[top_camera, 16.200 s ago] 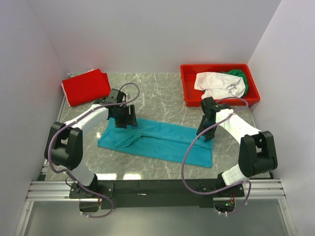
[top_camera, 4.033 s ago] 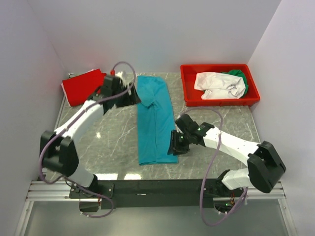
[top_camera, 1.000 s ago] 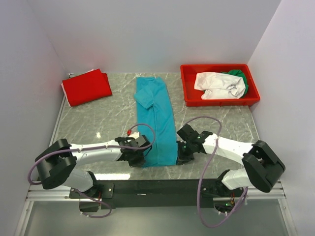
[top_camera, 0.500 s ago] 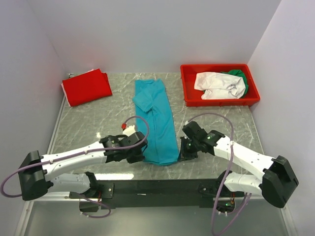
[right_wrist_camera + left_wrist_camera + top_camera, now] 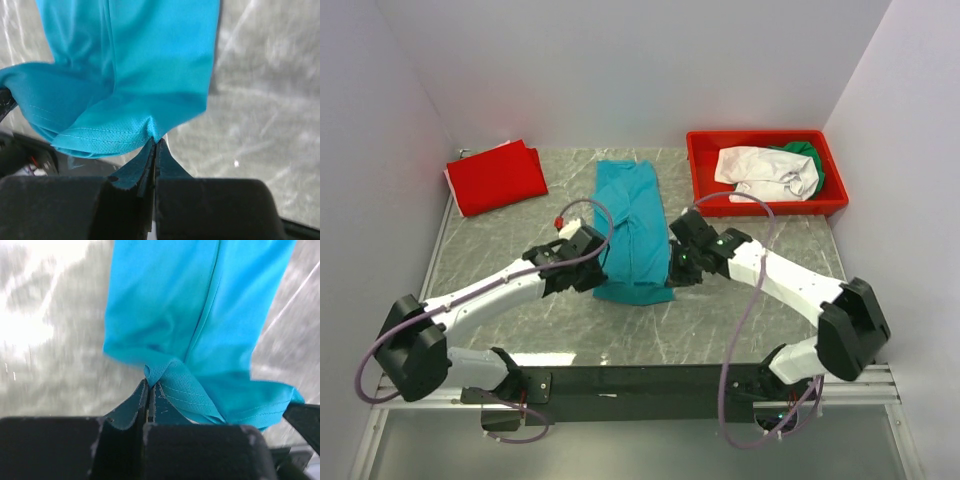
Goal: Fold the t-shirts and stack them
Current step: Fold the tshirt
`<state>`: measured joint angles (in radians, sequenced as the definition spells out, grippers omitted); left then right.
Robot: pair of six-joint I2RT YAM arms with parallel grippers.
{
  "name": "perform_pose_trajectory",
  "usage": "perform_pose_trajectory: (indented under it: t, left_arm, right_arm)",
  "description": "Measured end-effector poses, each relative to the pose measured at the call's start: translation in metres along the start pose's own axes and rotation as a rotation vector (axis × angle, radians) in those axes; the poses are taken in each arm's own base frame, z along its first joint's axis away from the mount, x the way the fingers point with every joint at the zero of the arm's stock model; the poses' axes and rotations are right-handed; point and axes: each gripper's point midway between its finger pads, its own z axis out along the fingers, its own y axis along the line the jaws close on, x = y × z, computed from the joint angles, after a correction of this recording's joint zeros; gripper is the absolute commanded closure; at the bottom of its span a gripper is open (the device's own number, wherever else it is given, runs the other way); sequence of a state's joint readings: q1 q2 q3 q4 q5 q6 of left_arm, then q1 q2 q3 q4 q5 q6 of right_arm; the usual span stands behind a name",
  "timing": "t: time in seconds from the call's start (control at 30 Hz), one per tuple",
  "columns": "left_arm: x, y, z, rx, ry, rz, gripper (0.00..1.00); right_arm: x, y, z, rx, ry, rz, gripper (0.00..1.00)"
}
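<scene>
A teal t-shirt [image 5: 634, 225] lies as a long narrow strip down the middle of the table, its near end lifted and carried back over itself. My left gripper [image 5: 597, 274] is shut on the near left corner of its hem [image 5: 165, 380]. My right gripper [image 5: 676, 268] is shut on the near right corner [image 5: 156, 131]. The teal cloth [image 5: 200, 315] hangs ahead of both pairs of fingers. A folded red t-shirt [image 5: 497, 176] lies at the far left. A white t-shirt [image 5: 765, 172] and a green one [image 5: 802, 154] sit crumpled in the bin.
A red plastic bin [image 5: 705, 190] stands at the far right corner. White walls close in the table on the left, back and right. Grey marble tabletop [image 5: 750, 320] shows in front of the shirt and to either side.
Both grippers have moved away from the near edge toward the back, carrying the teal shirt's bottom hem up and over the rest of the shirt. The visible strip is shorter.
</scene>
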<state>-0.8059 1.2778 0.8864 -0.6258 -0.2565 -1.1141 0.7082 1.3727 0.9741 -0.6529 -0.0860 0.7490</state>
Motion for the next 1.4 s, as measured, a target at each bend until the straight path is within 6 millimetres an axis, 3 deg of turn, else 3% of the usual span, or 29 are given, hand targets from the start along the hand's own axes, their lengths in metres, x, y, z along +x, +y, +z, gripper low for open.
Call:
perform_pose_trajectory:
  t: [0.23,0.5,0.67,0.93,1.3,1.33,1.4]
  left_arm:
    - [-0.041,-0.004,0.032,-0.003,-0.028,0.015,0.99]
    - [-0.082,0.003,0.065,-0.025,-0.034,0.029,1.00]
    - [-0.111,-0.004,0.085,-0.001,-0.039,0.031,0.99]
    - [-0.138,-0.005,0.110,0.009,-0.019,0.040,0.99]
    - [-0.162,-0.008,0.138,0.023,-0.001,0.047,0.99]
    - [-0.164,-0.007,0.141,0.021,0.001,0.049,0.98]
    - [-0.167,-0.007,0.145,0.020,0.005,0.053,0.82]
  right_arm:
    - [-0.056,0.015,0.022,0.024,-0.047,0.013,1.00]
    - [-0.100,0.012,0.052,0.060,-0.054,0.028,1.00]
    - [-0.125,0.011,0.067,0.074,-0.060,0.035,1.00]
    - [-0.158,0.014,0.086,0.083,-0.066,0.038,1.00]
    - [-0.184,0.007,0.099,0.097,-0.067,0.059,1.00]
    - [-0.187,0.007,0.100,0.096,-0.068,0.062,1.00]
    - [-0.191,0.006,0.104,0.098,-0.066,0.065,1.00]
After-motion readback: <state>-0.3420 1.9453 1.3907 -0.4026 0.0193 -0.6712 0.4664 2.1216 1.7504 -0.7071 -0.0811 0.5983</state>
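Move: Both hands hold the near hem of the turquoise t-shirt clear of the table, with the shirt's far end some 43 cm ahead and 9 cm below: about 8 cm to the left hand's right and 13 cm to the right hand's left. The folded-in sleeve lies roughly 31 cm ahead of the left hand and 6 cm to its right. The red stack is about 38 cm ahead of the left hand and 32 cm to its left; the red bin is 38 cm ahead of the right hand and 31 cm to its right. Both hands keep the hem corners pinched and sweep them together forward over the t-shirt towards its far end, some 21 cm, quick at first and then slowing, with the fingers still pointing steeply down. After the first few centimetres they also sink gently, about 4 cm on the left and 3 cm on the right, bringing the hem down close to the near edge of the folded-in sleeve, where the left grip just begins to slacken. ##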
